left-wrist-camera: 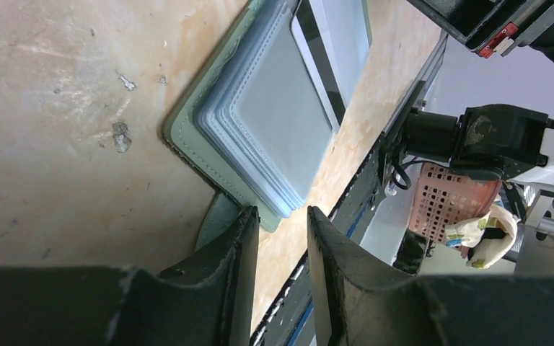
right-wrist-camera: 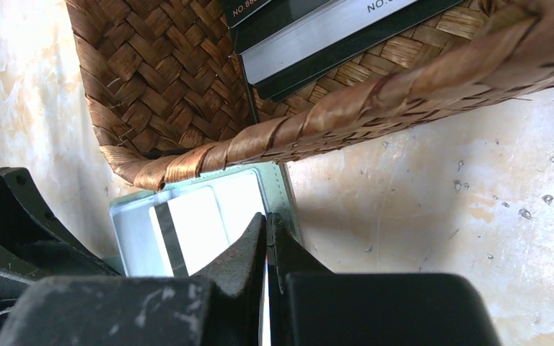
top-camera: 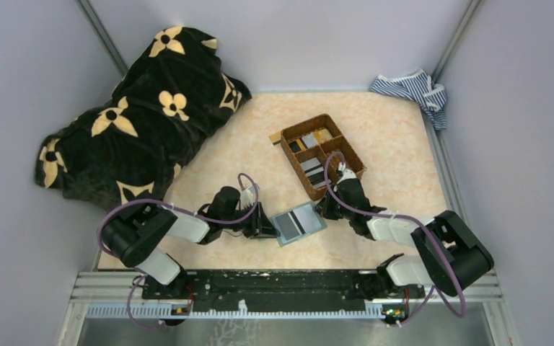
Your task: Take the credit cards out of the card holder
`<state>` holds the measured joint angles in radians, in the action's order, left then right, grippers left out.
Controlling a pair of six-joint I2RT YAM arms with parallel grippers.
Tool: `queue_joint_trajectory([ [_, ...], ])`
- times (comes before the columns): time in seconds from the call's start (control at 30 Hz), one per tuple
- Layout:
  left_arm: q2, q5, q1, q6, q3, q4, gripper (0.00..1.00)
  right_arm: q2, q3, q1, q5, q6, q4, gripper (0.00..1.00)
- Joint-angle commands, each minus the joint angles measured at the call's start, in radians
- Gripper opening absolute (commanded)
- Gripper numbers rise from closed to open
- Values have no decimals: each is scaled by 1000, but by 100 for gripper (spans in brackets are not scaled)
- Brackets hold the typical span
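The green card holder [top-camera: 299, 222] lies open on the table between my two grippers. Its near half shows stacked pale blue-grey pockets [left-wrist-camera: 270, 122]. A white credit card [right-wrist-camera: 191, 229] with a dark stripe lies in the other half. My left gripper [left-wrist-camera: 283, 216] is open at the holder's corner; its left finger [left-wrist-camera: 242, 238] rests by the green edge and nothing is between the fingers. My right gripper [right-wrist-camera: 268, 220] is shut, with its tips at the holder's right edge [right-wrist-camera: 286, 194]. A thin pale sliver shows between its fingers; I cannot tell what it is.
A brown woven divided basket [top-camera: 322, 153] with several cards stands just behind the holder, its rim [right-wrist-camera: 317, 115] close above my right gripper. A black flowered blanket [top-camera: 144, 115] fills the back left. A striped cloth [top-camera: 415, 90] lies at the back right.
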<state>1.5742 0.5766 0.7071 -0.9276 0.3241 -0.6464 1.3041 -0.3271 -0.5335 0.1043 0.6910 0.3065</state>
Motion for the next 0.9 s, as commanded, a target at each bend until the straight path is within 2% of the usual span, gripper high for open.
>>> queue_joint_trajectory([
  [0.0,1,-25,3,7,0,4,37,-22,35,9,-12,-11,-29,0],
  [0.47,119,0,-29,20,117,-38,37,-336,150,7,9,33,-234,0],
  [0.73,12,-51,-13,49,222,111,38,-325,170,7,29,47,-194,0],
  [0.87,5,-45,7,59,254,132,38,-309,176,7,35,48,-166,0],
])
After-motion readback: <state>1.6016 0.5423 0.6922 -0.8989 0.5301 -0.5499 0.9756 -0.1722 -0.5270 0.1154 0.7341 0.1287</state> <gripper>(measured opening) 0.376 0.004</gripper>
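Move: The card holder lies open and flat between the hands: its middle is about 3 cm ahead and 6 cm right of the left fingers, and some 4 cm back and 6 cm left of the right fingertips, roughly 1 cm below both. Its stack of clear sleeves fills the left half, 2 cm ahead and 3 cm right of the left hand; the striped card sits 3 cm back and 5 cm left of the right fingertips. The basket's middle is about 15 cm straight ahead of the right hand. The left hand, fingers staying part open, pushes at the holder's near left corner, going forward about 5 cm and right 3 cm and rising nearly 4 cm towards the end, so that it brings up the loose side of the sleeves. Meanwhile the right hand, its shut fingertips still on the holder's right edge, drags that side back some 4.5 cm and a little to the right, working against the left hand, then stops and stays on it. ##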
